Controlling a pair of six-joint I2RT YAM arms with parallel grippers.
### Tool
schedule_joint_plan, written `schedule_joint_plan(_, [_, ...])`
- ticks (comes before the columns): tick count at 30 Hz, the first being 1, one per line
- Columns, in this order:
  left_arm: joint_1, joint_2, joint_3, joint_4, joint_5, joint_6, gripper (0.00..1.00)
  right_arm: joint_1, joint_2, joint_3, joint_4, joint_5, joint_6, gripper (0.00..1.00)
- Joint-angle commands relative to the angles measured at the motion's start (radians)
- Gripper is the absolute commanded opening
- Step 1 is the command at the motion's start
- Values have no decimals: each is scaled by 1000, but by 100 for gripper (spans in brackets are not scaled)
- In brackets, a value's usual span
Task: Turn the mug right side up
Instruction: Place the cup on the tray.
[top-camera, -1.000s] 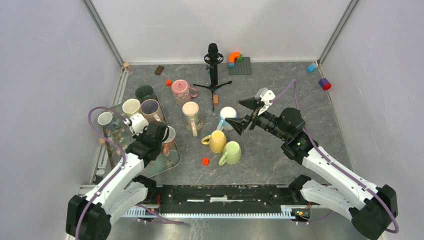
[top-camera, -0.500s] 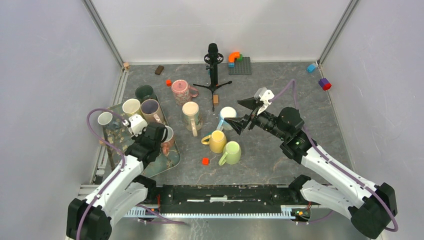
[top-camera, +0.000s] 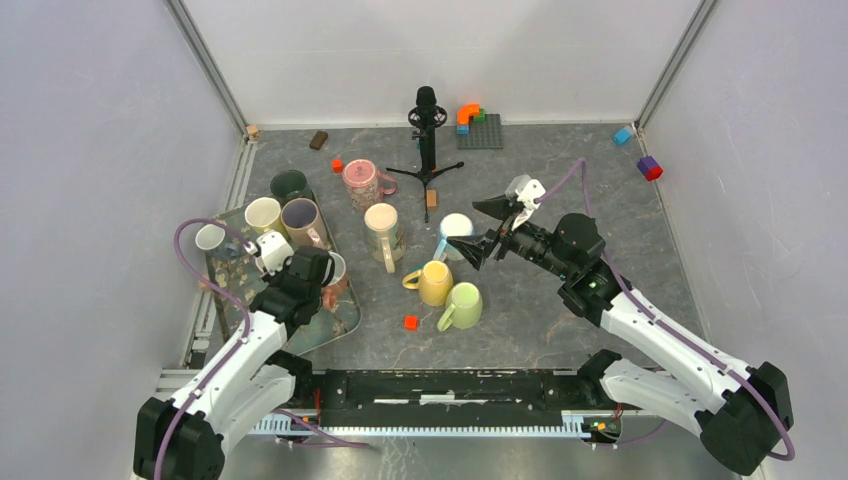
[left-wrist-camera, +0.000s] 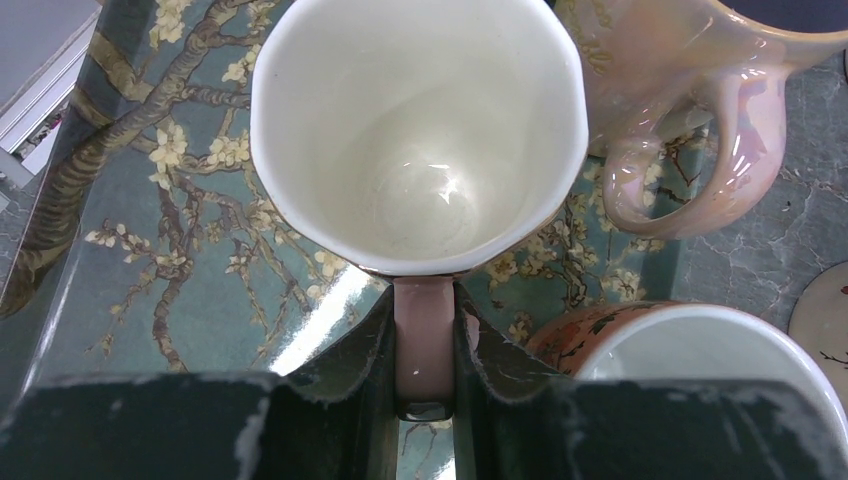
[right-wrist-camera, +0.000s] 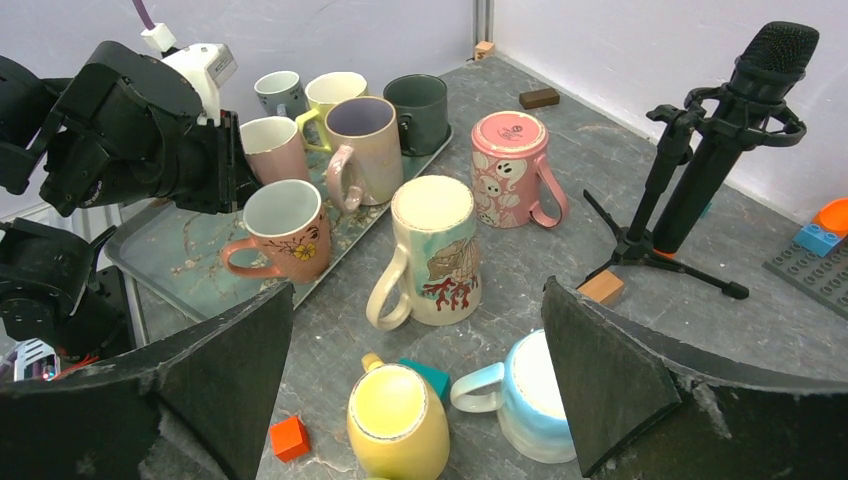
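Note:
A pink mug (left-wrist-camera: 420, 130) with a white inside stands upright, mouth up, on the floral tray (left-wrist-camera: 150, 250). My left gripper (left-wrist-camera: 424, 300) is shut on its handle. The right wrist view shows this mug (right-wrist-camera: 272, 148) beside my left gripper (right-wrist-camera: 215, 150). From above, the left gripper (top-camera: 300, 270) covers the mug. My right gripper (top-camera: 470, 225) hangs open over the table, holding nothing. Below its wide fingers (right-wrist-camera: 230, 380) stand a yellow mug (right-wrist-camera: 400, 420) and a blue mug (right-wrist-camera: 525, 405), both base up.
A tall cream mug (right-wrist-camera: 435, 250), a pink patterned mug (right-wrist-camera: 510, 155) and a green mug (top-camera: 463, 305) stand base up on the table. Several upright mugs fill the tray (top-camera: 340, 320). A microphone stand (right-wrist-camera: 700, 170), small blocks (right-wrist-camera: 288, 438) and a Lego plate (top-camera: 480, 130) lie around.
My right gripper has crept slightly left, toward the mugs, still open. The left gripper has shifted a little toward the near left, still shut on the handle.

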Motion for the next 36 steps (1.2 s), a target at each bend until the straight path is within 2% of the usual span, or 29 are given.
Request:
schedule_joint_plan(1, [8,-17,12,58,-72,-27,22,3,6,-2,42,-13,11,98])
schedule_joint_plan(10, [7,-21,33,16,-33,-64,36,3,6,-2,40,-13,10,98])
schedule_joint_plan(15, [8,-31,69,-42,-13,-96,42,4,8,-1,39,-15,10,98])
schedule_joint_plan(21, [9,-81,129,-132,27,-100,54,4,15,0,38,-22,12,98])
schedule_joint_plan(25, [8,-122,156,-181,58,-104,57,4,25,1,38,-26,13,98])
schedule_joint_plan(30, [9,-160,203,-213,113,-69,61,5,37,1,30,-11,11,98])
schedule_joint_plan(36, [6,-137,312,-237,279,48,76,8,56,19,-13,44,6,98])
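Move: My left hand still pinches the handle of the pink mug, which stands on the tray with its middle about 5 cm ahead and 4 cm to the left, some 2 cm lower. Around it on the tray, at about that height, are the orange mug 4 cm ahead and 6 cm right of my left hand, the purple mug 14 cm ahead and 1 cm right, and the yellow mug 14 cm ahead and 7 cm left. From my right hand the pink mug is roughly 40 cm left, 3 cm ahead and 23 cm down. I hold my left hand in place at the handle while its fingers spread and let go of the pink mug, then lift straight up off it, about 7 cm in all. Near the top I also ease some 2.5 cm to the right, the wrist rolling about 10 degrees so its left side dips, with the fingers still opening. ##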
